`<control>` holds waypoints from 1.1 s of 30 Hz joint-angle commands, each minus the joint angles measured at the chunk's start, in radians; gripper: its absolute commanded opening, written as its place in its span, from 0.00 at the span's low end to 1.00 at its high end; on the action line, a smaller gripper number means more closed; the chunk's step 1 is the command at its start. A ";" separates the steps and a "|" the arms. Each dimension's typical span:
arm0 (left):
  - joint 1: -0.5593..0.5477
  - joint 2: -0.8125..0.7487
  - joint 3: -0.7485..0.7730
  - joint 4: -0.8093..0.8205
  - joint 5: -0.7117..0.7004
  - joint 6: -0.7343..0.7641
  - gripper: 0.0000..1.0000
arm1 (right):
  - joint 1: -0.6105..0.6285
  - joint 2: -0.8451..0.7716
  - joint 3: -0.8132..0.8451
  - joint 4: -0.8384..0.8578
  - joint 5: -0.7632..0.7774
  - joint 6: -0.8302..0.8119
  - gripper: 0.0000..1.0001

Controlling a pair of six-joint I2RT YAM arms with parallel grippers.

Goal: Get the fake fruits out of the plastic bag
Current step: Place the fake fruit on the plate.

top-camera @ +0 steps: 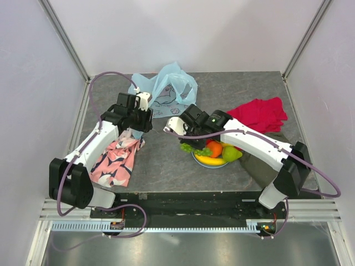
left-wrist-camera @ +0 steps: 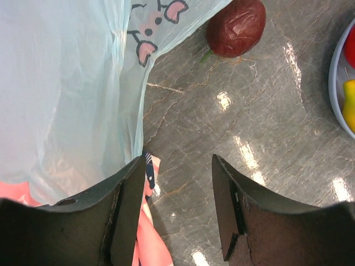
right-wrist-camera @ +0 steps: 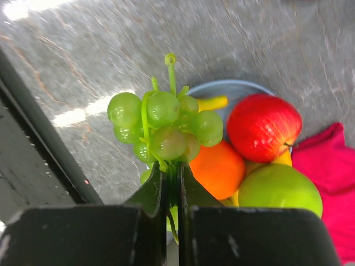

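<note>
The pale-blue plastic bag (top-camera: 166, 88) lies crumpled at the back of the table and fills the upper left of the left wrist view (left-wrist-camera: 66, 83). Beside it lies a dark purple plum (left-wrist-camera: 236, 27). My left gripper (left-wrist-camera: 177, 160) hangs open over bare table at the bag's edge, holding nothing. My right gripper (right-wrist-camera: 172, 166) is shut on the stem of the green grape bunch (right-wrist-camera: 166, 124), which hangs at the left rim of the light-blue plate (right-wrist-camera: 238, 88). On the plate lie a red apple (right-wrist-camera: 263, 126), an orange (right-wrist-camera: 219, 169), a green pear (right-wrist-camera: 280, 191) and a banana (right-wrist-camera: 211, 103).
A pink patterned cloth (top-camera: 115, 160) lies under the left arm, with its corner by my left finger (left-wrist-camera: 150, 233). A red cloth (top-camera: 259, 113) sits at the back right. White walls and metal posts enclose the table.
</note>
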 commanded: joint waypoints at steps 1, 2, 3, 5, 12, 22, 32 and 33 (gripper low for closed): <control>0.004 0.024 0.060 0.033 0.034 -0.040 0.58 | -0.037 0.017 -0.005 -0.015 0.079 0.021 0.00; 0.004 0.027 0.061 0.033 0.037 -0.038 0.58 | -0.040 0.022 -0.005 -0.013 0.082 0.027 0.00; 0.004 0.031 0.063 0.032 0.037 -0.040 0.58 | -0.048 0.028 -0.002 -0.013 0.080 0.033 0.00; 0.004 0.034 0.065 0.033 0.037 -0.040 0.58 | -0.057 0.047 0.001 -0.012 0.068 0.052 0.00; 0.004 0.040 0.055 0.035 0.031 -0.040 0.58 | -0.083 0.111 0.024 0.004 0.056 0.116 0.03; 0.004 0.078 0.074 0.032 0.047 -0.041 0.58 | -0.117 0.176 0.041 0.027 0.128 0.201 0.10; 0.004 0.101 0.078 0.033 0.060 -0.043 0.57 | -0.118 0.203 0.039 0.037 0.152 0.196 0.48; 0.004 0.100 0.077 0.033 0.059 -0.043 0.57 | -0.117 0.205 0.039 0.037 0.151 0.195 0.50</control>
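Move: From the right hand, which holds the grapes shut in its fingers, the plate's middle lies about 4 cm ahead, 6 cm to the right and 13 cm below. On it, the banana is about level with the hand, 6 cm right; the orange 5 cm ahead, 8 cm right; the red apple 10 cm ahead, 3 cm right. From the left hand the plate is roughly 12 cm back and 27 cm right, 12 cm lower. Lower the right gripper about 6 cm towards the left part of the plate, easing forward and some 3 cm right, with the grapes still pinched by the stem end. Swing the wrist roughly 20 degrees clockwise on the way, then, as the descent flattens out over the banana and orange, open the fingers to about halfway and let go of the grapes. ##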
